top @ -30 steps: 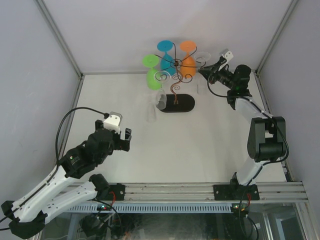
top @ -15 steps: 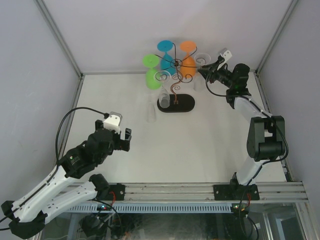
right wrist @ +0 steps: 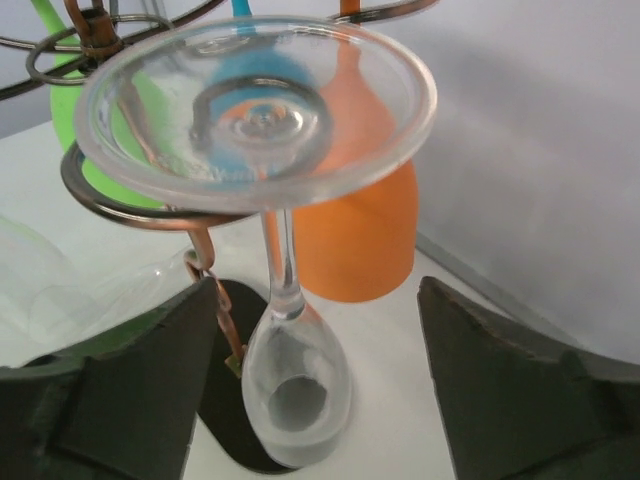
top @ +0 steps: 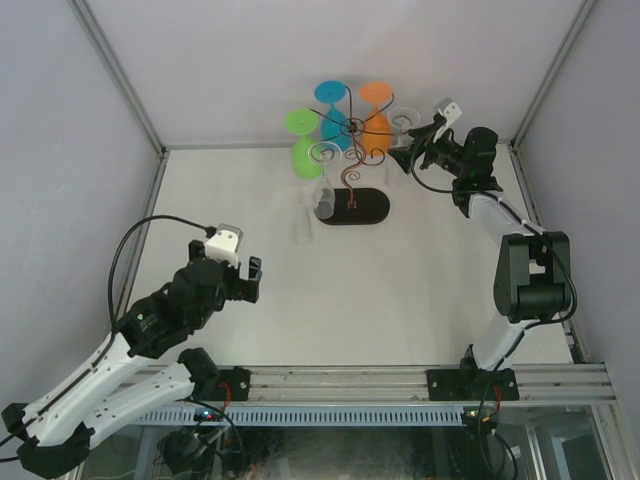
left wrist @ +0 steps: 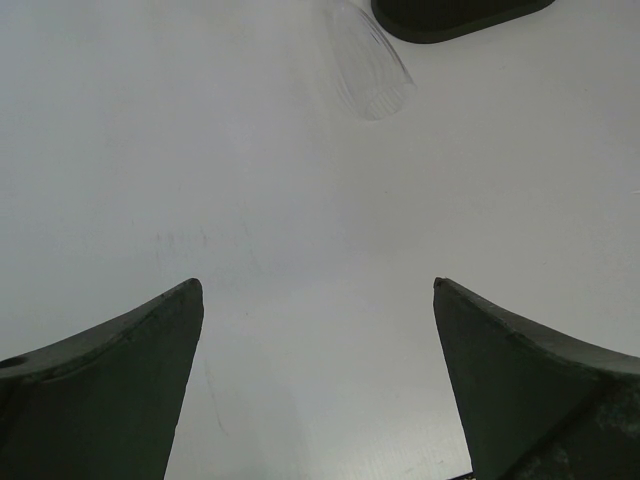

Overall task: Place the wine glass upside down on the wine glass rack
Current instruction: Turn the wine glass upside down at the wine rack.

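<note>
The wine glass rack (top: 349,180), thin brown wire on a black oval base, stands at the back of the table. A clear wine glass (right wrist: 293,395) hangs upside down from a scroll ring (right wrist: 100,195) on its right side, foot (right wrist: 255,110) on top. My right gripper (right wrist: 315,290) is open; its fingers flank the bowl and stem without touching. In the top view the right gripper (top: 413,152) sits just right of that wine glass (top: 398,160). My left gripper (top: 249,279) hovers open over bare table at the near left, empty in the left wrist view (left wrist: 318,290).
Green (top: 303,150), blue (top: 333,115) and orange (top: 376,125) glasses hang upside down on the rack. Two more clear glasses (top: 321,197) (top: 300,225) are by the base's left end; one shows in the left wrist view (left wrist: 365,65). The back wall is close behind the rack.
My right gripper's jaws have spread apart off the clear wine glass, which stays hanging on the rack. The left arm has not moved.
</note>
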Robot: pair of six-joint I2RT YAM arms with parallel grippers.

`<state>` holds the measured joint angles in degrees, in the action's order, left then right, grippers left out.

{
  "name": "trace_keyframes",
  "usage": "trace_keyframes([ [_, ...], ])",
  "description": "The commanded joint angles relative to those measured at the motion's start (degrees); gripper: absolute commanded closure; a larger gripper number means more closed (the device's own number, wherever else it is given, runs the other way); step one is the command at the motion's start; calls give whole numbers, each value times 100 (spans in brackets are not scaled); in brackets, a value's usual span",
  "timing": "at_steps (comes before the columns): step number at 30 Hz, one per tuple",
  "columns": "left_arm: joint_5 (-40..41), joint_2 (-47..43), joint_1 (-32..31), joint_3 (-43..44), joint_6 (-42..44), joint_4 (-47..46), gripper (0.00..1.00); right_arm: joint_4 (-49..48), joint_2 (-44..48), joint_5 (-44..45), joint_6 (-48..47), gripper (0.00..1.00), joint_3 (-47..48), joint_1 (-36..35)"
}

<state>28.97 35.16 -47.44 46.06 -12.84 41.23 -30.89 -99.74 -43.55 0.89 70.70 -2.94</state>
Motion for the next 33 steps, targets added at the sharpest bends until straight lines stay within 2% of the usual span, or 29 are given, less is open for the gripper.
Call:
trace_keyframes([
  [1, 123, -90, 33, -61, 56, -133, 0, 463, 458, 133, -284, 11, 245, -16],
  [2, 132, -97, 29, -62, 50, -137, 0, 556, 525, 179, -325, 1, 223, -14],
  [3, 141, -102, 33, -62, 41, -133, 0, 625, 628, 255, -336, 0, 183, -18],
  [8, 270, -195, 33, -63, -36, -133, 0, 914, 1198, 733, -380, 0, -216, -22],
  [14, 449, -361, 42, -114, -210, -158, 0, 1199, 2285, 1676, -65, 0, -1154, -45],
  [23, 429, -27, 51, 1, -988, -439, 0, 3288, 3681, 2375, 1395, 0, -1732, -27],
  [26, 422, 251, 51, 46, -1105, -719, 0, 3643, 4003, 2201, 1527, 0, -1860, 70],
  [29, 409, 534, 51, 68, -1210, -1019, 0, 3974, 4394, 2658, 2118, 0, -1936, 197],
  [33, 307, 851, 125, 61, -1437, -1391, 0, 4533, 5018, 2567, 2262, 0, -1943, 310],
])
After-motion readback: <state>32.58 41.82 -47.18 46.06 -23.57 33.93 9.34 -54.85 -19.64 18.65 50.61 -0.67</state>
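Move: The clear wine glass now hanging from the rack is right at the right hand's fingers, its middle about 2 cm ahead, 1 cm left and 6 cm below. The orange glass hangs some 10 cm ahead and 6 cm left, and the rack's post stands level with the hand, about 12 cm left. From the left hand the clear glass lies roughly 32 cm ahead and 26 cm right, at about its height. Right fingers finish opening and back off the clear glass about 17 cm, drifting right, turning some 30 degrees clockwise. ##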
